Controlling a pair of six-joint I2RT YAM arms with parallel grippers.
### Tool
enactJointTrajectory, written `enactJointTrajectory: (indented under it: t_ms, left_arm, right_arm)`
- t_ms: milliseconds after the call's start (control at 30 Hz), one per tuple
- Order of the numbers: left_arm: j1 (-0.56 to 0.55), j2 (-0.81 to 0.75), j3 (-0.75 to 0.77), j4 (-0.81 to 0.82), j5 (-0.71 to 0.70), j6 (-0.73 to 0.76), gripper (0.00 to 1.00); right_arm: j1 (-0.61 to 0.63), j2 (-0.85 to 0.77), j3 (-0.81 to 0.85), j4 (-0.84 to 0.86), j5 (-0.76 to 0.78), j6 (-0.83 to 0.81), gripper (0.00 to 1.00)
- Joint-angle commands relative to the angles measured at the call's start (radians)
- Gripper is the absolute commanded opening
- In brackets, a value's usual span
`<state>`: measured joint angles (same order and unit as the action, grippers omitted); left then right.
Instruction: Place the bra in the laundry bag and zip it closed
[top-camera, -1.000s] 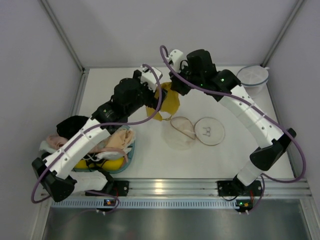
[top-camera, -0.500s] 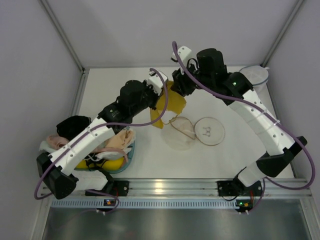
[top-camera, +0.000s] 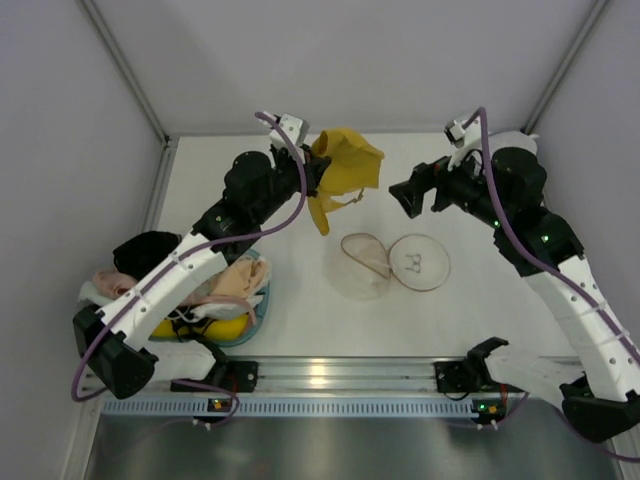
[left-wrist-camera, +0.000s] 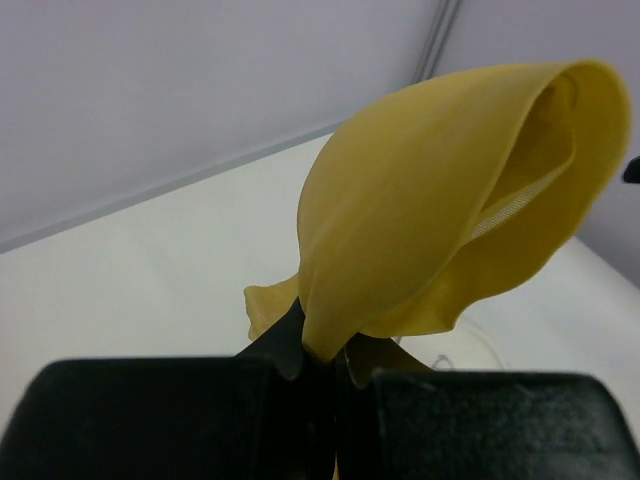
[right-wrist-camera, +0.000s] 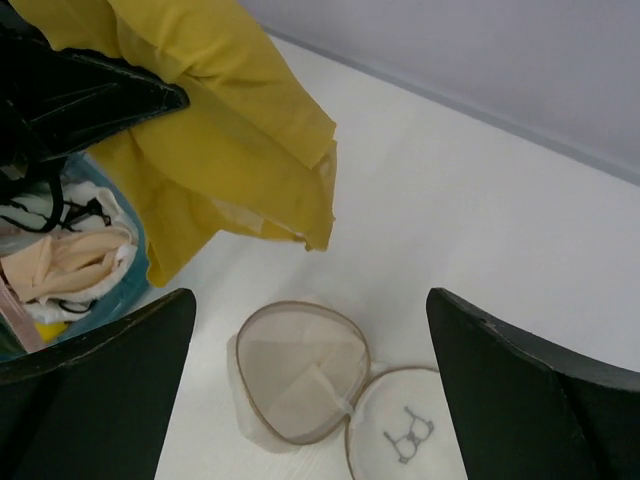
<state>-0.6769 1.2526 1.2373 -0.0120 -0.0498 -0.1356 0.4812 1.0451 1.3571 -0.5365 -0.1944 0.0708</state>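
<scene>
The mustard-yellow bra (top-camera: 345, 170) hangs in the air above the back of the table, pinched at one edge by my left gripper (top-camera: 316, 175), which is shut on it. In the left wrist view the fabric (left-wrist-camera: 430, 220) billows up from the closed fingertips (left-wrist-camera: 335, 355). The laundry bag (top-camera: 362, 265) lies open on the table below, its tan-rimmed mesh bowl beside its flat lid (top-camera: 420, 262) with a small dark mark. My right gripper (top-camera: 405, 197) hovers open to the right of the bra, apart from it. In the right wrist view it (right-wrist-camera: 310, 300) frames the bag (right-wrist-camera: 300, 370) and the bra (right-wrist-camera: 220, 130).
A blue-rimmed basket (top-camera: 225, 300) piled with peach, white and black garments sits at the left edge under the left arm, also seen in the right wrist view (right-wrist-camera: 60, 260). Grey walls close in the table on the left, back and right.
My left gripper closed on the bra and lifted it up and back. My right gripper let go of the bra, opened wide and swung away to the right.
</scene>
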Motion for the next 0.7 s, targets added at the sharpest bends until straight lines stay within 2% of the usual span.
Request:
enactJointTrajectory:
  t_ms: [0, 133, 167, 267, 467, 567, 667]
  left_arm:
    - [-0.001, 0.007, 0.063, 0.130, 0.126, -0.117, 0.00]
    - [-0.003, 0.057, 0.082, 0.141, 0.162, -0.235, 0.00]
    - [-0.004, 0.064, 0.079, 0.145, 0.165, -0.296, 0.00]
    - [-0.024, 0.086, 0.047, 0.210, 0.159, -0.347, 0.00]
    - [-0.053, 0.149, 0.036, 0.248, 0.110, -0.348, 0.00]
    - [-0.053, 0.166, 0.019, 0.291, 0.111, -0.357, 0.00]
    - [-0.058, 0.183, 0.019, 0.305, 0.117, -0.355, 0.00]
  right_arm:
    - [-0.026, -0.054, -0.113, 0.196, 0.022, 0.046, 0.99]
    - [-0.056, -0.051, -0.174, 0.132, 0.154, 0.163, 0.99]
    - [-0.085, -0.051, -0.206, 0.110, 0.182, 0.197, 0.99]
    - [-0.175, -0.081, -0.313, 0.060, 0.239, 0.316, 0.99]
    - [-0.351, -0.192, -0.521, 0.017, 0.252, 0.408, 0.99]
    - [-0.359, -0.214, -0.600, 0.035, 0.260, 0.428, 0.99]
    - [-0.359, -0.203, -0.683, 0.090, 0.288, 0.455, 0.94]
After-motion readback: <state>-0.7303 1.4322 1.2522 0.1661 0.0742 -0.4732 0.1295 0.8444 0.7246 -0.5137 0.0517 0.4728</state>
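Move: The left hand holds the yellow bra high up. The open laundry bag lies on the table about 10 cm to its right, 4 cm back and 35 cm below. From the empty, open right hand, the bag's round lid is roughly 4 cm right, 2 cm ahead and 36 cm down. The bag itself lies some 12 cm left and 2 cm ahead, just as low, while the bra hangs about 17 cm left, almost level in height and reach. Still pinching the bra by its end, the left hand carries it about 8 cm to the right, rising slightly and then sinking, towards a place above the laundry bag, as the wrist rolls its left side down and tips a little downward. The right hand, fingers staying wide open, swoops some 20 cm down and 14 cm right towards the lid's right side, turning about 40 degrees clockwise and tipping its fingers down. ##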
